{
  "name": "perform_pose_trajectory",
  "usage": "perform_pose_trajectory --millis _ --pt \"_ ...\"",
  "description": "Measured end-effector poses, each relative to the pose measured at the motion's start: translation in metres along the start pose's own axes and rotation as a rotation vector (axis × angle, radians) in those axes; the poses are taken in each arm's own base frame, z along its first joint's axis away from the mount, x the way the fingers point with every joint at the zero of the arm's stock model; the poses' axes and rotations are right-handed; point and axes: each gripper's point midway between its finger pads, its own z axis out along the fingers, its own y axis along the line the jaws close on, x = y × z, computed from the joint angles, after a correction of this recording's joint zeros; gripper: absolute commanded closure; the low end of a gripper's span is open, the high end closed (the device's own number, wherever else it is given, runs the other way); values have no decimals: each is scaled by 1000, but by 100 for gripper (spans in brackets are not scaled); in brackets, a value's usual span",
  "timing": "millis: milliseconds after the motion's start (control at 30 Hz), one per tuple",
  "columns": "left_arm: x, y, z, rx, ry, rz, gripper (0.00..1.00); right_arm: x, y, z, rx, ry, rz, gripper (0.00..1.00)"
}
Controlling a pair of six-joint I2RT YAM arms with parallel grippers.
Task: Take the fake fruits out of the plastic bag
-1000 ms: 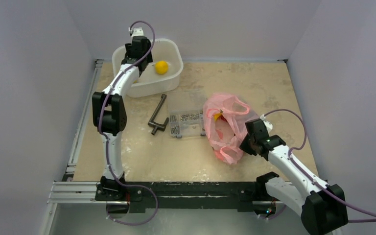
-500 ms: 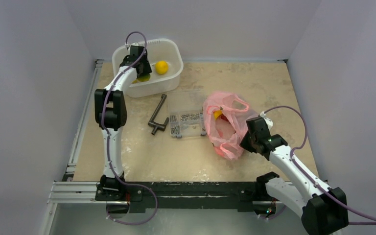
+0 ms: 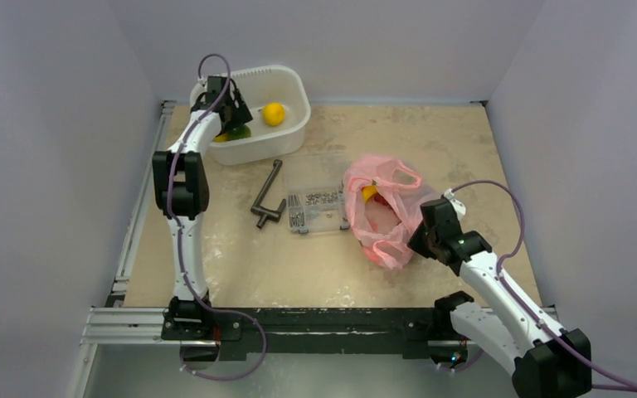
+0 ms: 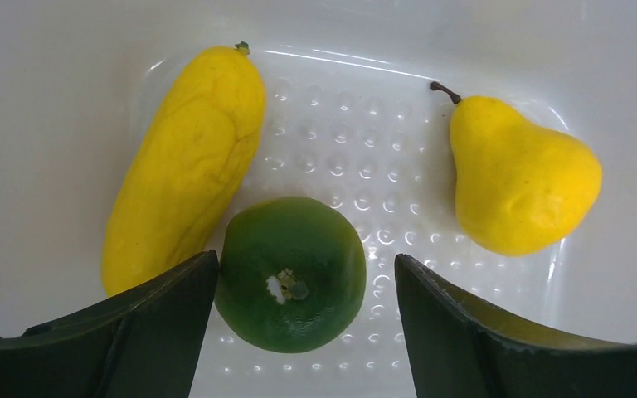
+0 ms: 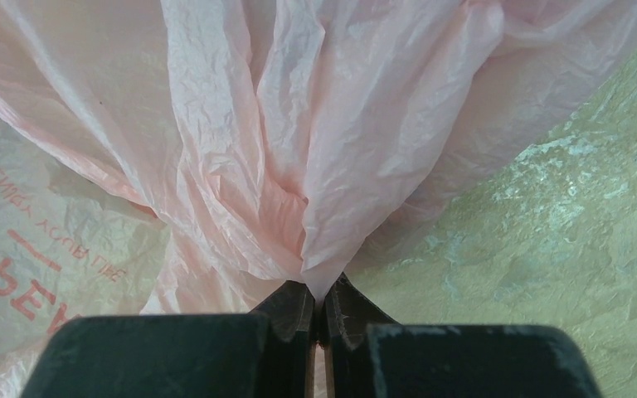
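My left gripper (image 4: 305, 259) hangs open inside the white tub (image 3: 295, 81), low over its floor. A green lime (image 4: 290, 269) lies between the fingers, close against the left one, with a clear gap to the right one. A long yellow banana-like fruit (image 4: 182, 174) and a yellow pear (image 4: 518, 178) lie beside it. From above, the left gripper (image 3: 230, 123) covers part of the lime (image 3: 240, 132). The pink plastic bag (image 3: 380, 211) lies at centre right with a yellow fruit (image 3: 369, 194) showing in its mouth. My right gripper (image 5: 319, 292) is shut on a bunched fold of the bag (image 5: 299, 124).
A clear screw box (image 3: 319, 207) sits just left of the bag. A dark metal crank tool (image 3: 267, 195) lies between the box and the tub. Grey walls close in the table on three sides. The right gripper (image 3: 420, 237) is at the bag's near right edge.
The left gripper has dropped lower into the tub, and its jaws have widened off the green lime. The right gripper keeps its pinch on the bag, hardly moving.
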Motion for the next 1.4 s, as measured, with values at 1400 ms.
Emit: perform_pose_trajectory --millis 1400 --pt "396 -282 -357 1142 245 707 55 0 -47 -32 297 22 97 100"
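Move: The bag's open mouth lies about 32 cm back and 44 cm to the right of the left gripper, a few cm lower. A yellow fruit sits inside, roughly 8 cm farther out than the mouth's middle. The parts box is some 21 cm back and 29 cm right of the left gripper, the green fruit just under its fingers. From the right gripper, which holds the bag's side, the mouth is about 8 cm ahead and 7 cm left. Lift the empty left gripper some 23 cm up out of the tub, sweep it back and right over the parts box, about 60 cm across, then sink into the bag's mouth, swinging the wrist some 75 degrees clockwise and partly closing the fingers. Keep the right gripper pinching the bag and draw it slightly back and right, turning a little clockwise. ##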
